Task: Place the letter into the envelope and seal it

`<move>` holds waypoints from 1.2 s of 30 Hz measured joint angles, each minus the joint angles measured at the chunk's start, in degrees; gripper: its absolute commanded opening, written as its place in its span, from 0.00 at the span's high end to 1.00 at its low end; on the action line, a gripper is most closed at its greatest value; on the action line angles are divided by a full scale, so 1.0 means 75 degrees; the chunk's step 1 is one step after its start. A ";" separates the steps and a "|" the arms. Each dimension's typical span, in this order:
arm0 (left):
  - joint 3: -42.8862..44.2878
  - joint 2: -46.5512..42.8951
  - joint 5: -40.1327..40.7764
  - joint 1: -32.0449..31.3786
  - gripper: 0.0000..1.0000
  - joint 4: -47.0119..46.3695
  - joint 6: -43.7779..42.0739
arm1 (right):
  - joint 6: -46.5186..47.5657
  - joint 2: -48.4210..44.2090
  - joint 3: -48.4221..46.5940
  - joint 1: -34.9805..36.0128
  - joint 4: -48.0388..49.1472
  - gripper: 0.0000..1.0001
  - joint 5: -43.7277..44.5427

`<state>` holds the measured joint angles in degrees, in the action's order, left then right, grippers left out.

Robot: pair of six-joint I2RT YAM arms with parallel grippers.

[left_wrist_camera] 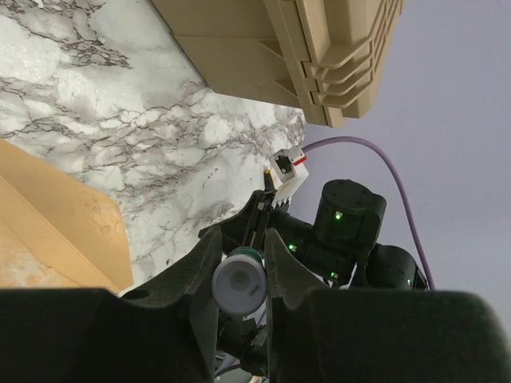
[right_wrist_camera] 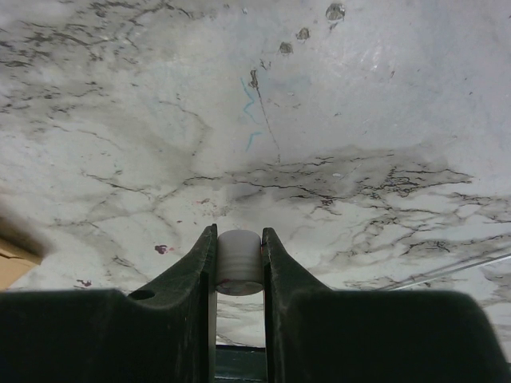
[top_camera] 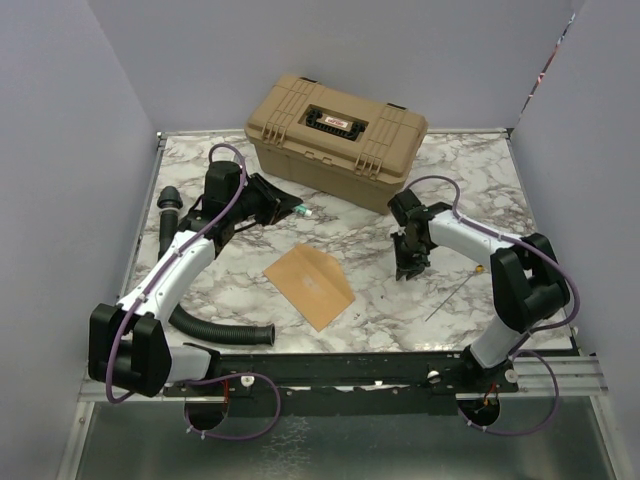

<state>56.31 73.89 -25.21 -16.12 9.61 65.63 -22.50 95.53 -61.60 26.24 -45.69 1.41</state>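
Note:
The kraft-brown envelope (top_camera: 310, 285) lies flat mid-table, with a diagonal fold line across it. Its tan edge shows in the left wrist view (left_wrist_camera: 56, 223) and at a corner of the right wrist view (right_wrist_camera: 11, 262). The letter is hidden; no separate paler sheet shows. My left gripper (top_camera: 292, 208) hovers behind and left of the envelope, shut on a glue stick (left_wrist_camera: 239, 285) with a green collar. My right gripper (top_camera: 408, 268) points down at the marble to the envelope's right, shut on a small white cap (right_wrist_camera: 239, 259).
A closed tan case (top_camera: 335, 125) stands at the back centre. A black corrugated hose (top_camera: 215, 328) curls along the near left. A thin rod (top_camera: 450, 298) lies on the marble table (top_camera: 470, 180) near the right arm. Grey walls close in three sides.

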 measured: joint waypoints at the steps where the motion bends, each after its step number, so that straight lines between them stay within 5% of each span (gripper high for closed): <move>1: 0.0003 0.0029 0.0000 0.0000 1.00 0.0000 -0.0029 | -0.0003 0.0055 0.0041 0.0000 0.0003 0.84 0.0000; 28: 0.0003 0.0452 -0.0003 0.0000 1.00 0.0117 -0.0423 | -0.0090 0.0358 0.0344 -0.0006 -0.0058 0.44 -0.0230; 36: 0.0006 0.0388 -0.0105 0.0000 1.00 0.0143 -0.0720 | -0.0329 -0.1110 -0.0289 -0.0006 -0.0571 0.36 -0.0166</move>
<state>56.36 76.79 -26.00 -16.12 10.68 60.23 -24.97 87.20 -63.77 26.20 -49.98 0.16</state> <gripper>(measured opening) 0.236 0.637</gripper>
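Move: The right gripper holds the glue cap over its set-down place, a bare patch of table about 4 cm below, 2 cm back and 1 cm to the right. The envelope lies some 20 cm to that hand's left and level with it; the yellow-black tool is roughly 11 cm to its right, also level. From the left gripper, which holds the glue stick, the envelope is about 24 cm below, 8 cm back and 3 cm right. Lower the right gripper about 2.5 cm and ease it 2 cm back to set the glue cap on the bare table between the envelope and the yellow-black tool, then spread the fingers, let go and lift straight off, some 7 cm up with a slight forward drift. Meanwhile sink the left gripper about 2.5 cm, keeping the glue stick gripped. ##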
